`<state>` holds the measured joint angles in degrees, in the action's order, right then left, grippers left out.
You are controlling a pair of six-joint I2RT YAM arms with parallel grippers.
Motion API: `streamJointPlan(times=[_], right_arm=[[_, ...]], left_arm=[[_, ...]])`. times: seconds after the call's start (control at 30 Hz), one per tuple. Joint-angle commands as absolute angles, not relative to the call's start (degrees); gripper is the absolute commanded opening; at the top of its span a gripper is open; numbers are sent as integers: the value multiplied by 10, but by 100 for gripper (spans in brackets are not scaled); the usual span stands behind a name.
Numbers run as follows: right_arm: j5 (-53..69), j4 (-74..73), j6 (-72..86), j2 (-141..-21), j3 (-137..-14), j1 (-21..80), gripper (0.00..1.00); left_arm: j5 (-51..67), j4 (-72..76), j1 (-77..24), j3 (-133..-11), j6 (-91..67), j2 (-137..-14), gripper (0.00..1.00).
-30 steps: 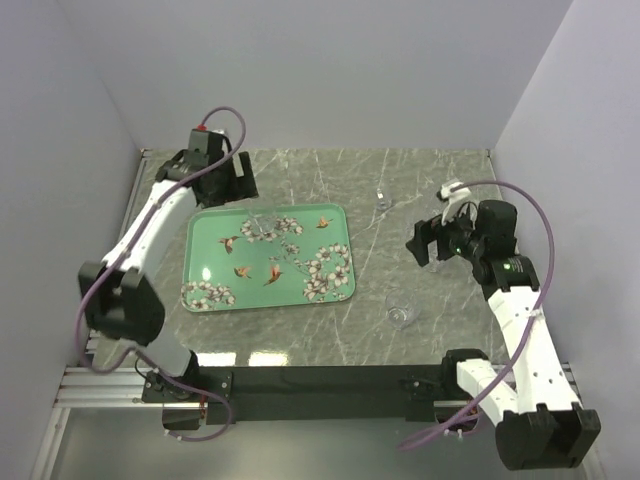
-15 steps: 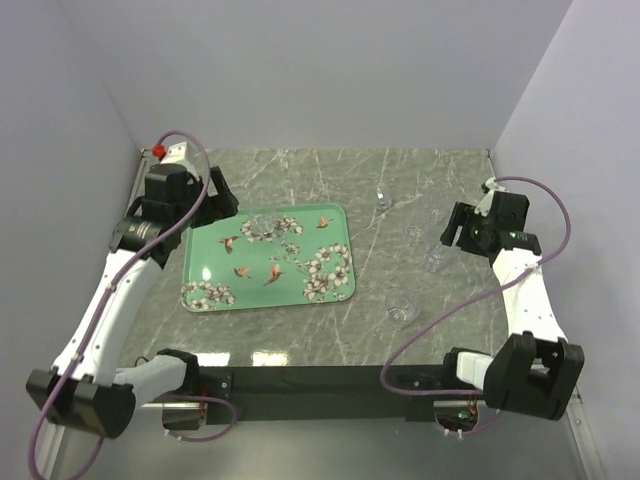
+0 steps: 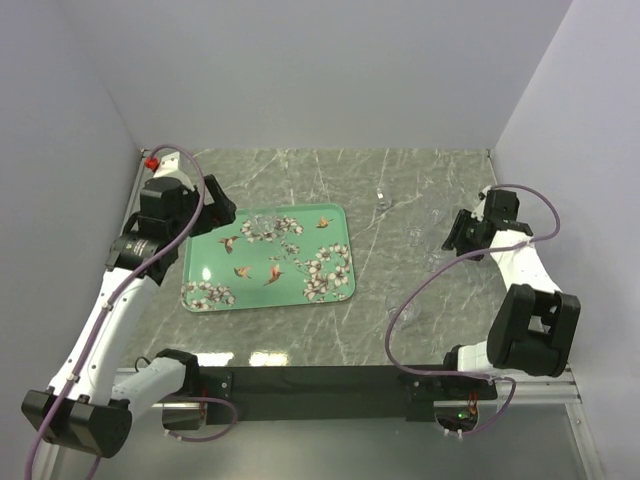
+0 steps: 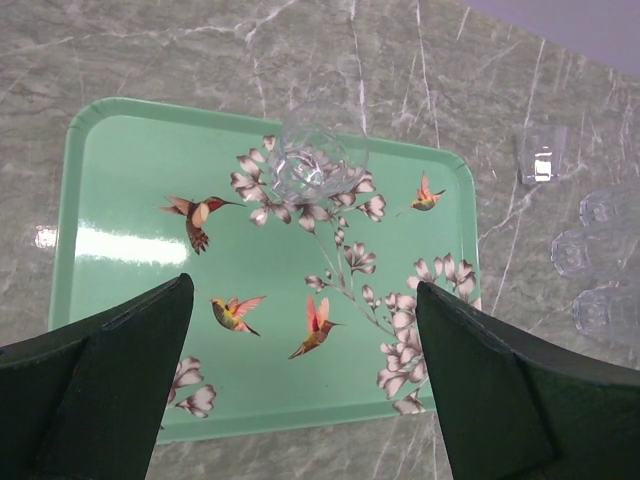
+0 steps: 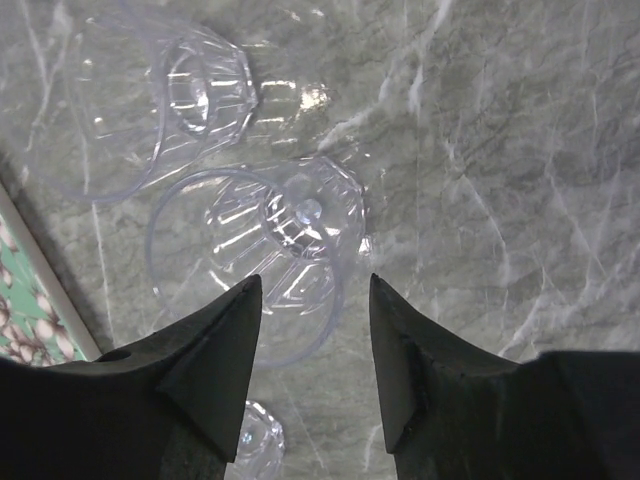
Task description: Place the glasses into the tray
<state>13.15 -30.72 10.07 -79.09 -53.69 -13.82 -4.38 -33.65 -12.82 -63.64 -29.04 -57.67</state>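
The mint-green tray [image 3: 300,280] [image 4: 130,210] lies left of centre. One clear glass [image 3: 262,225] [image 4: 310,165] stands on its far edge. More glasses stand on the marble to the right: five. My left gripper [image 3: 212,205] [image 4: 302,290] hangs open above the tray's far left corner, holding nothing. My right gripper [image 3: 455,236] [image 5: 312,283] hovers over a fluted glass [image 5: 270,250], jaws half-narrowed but apart, the glass's rim between them. A second glass [image 5: 195,95] stands just beyond.
A small glass [image 5: 250,440] shows below the right fingers, and the tray's corner [image 5: 25,300] at that view's left edge. White walls close the table at the back and sides. A black rail [image 3: 320,380] with the arm bases runs along the near edge.
The right arm has come down and its jaws have narrowed over the glasses. The left arm has risen over the tray's far left corner, staying open.
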Motion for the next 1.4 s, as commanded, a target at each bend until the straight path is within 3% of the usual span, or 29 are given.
streamJointPlan(times=[0.0,0.17,0.43,0.7,0.97,1.37], right_arm=[[118,-284,112,-807,-563,-142,51],[103,-279,104,-832,-563,-142,38],[88,-265,97,-808,-549,-142,1],[91,-262,44,-740,-548,-142,0],[322,-359,-104,-708,-602,-134,0],[367,-403,-183,-783,-714,39,0]], left_arm=[[-40,-310,-127,-630,-302,-550,99],[-40,-307,-127,-622,-308,-536,99],[-41,-297,-127,-614,-309,-523,100],[-41,-287,-127,-608,-311,-516,99],[-38,-278,-127,-592,-316,-512,99],[-39,-273,-127,-577,-315,-503,100]])
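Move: The glass I go for stands just left of my right hand, its middle about 3 cm left, 2 cm ahead and 5 cm below. A second glass stands some 6 cm farther out and 5 cm left of it; a third, 11 cm straight beyond it; a fourth, 12 cm nearer me and 9 cm left of it. The tray's middle is roughly 44 cm to my right hand's left. From my left hand, that glass lies about 49 cm right, nearly level, 23 cm below. My right hand sinks the last couple of centimetres over the glass, easing slightly right as my half-open fingers shut, pinching its rim wall. Then I lift it some 12 cm, first nearly straight up, and swing about 14 cm left towards the tray, turning counter-clockwise by roughly 45 degrees and tipping the fingers up a little, keeping the pinch. ##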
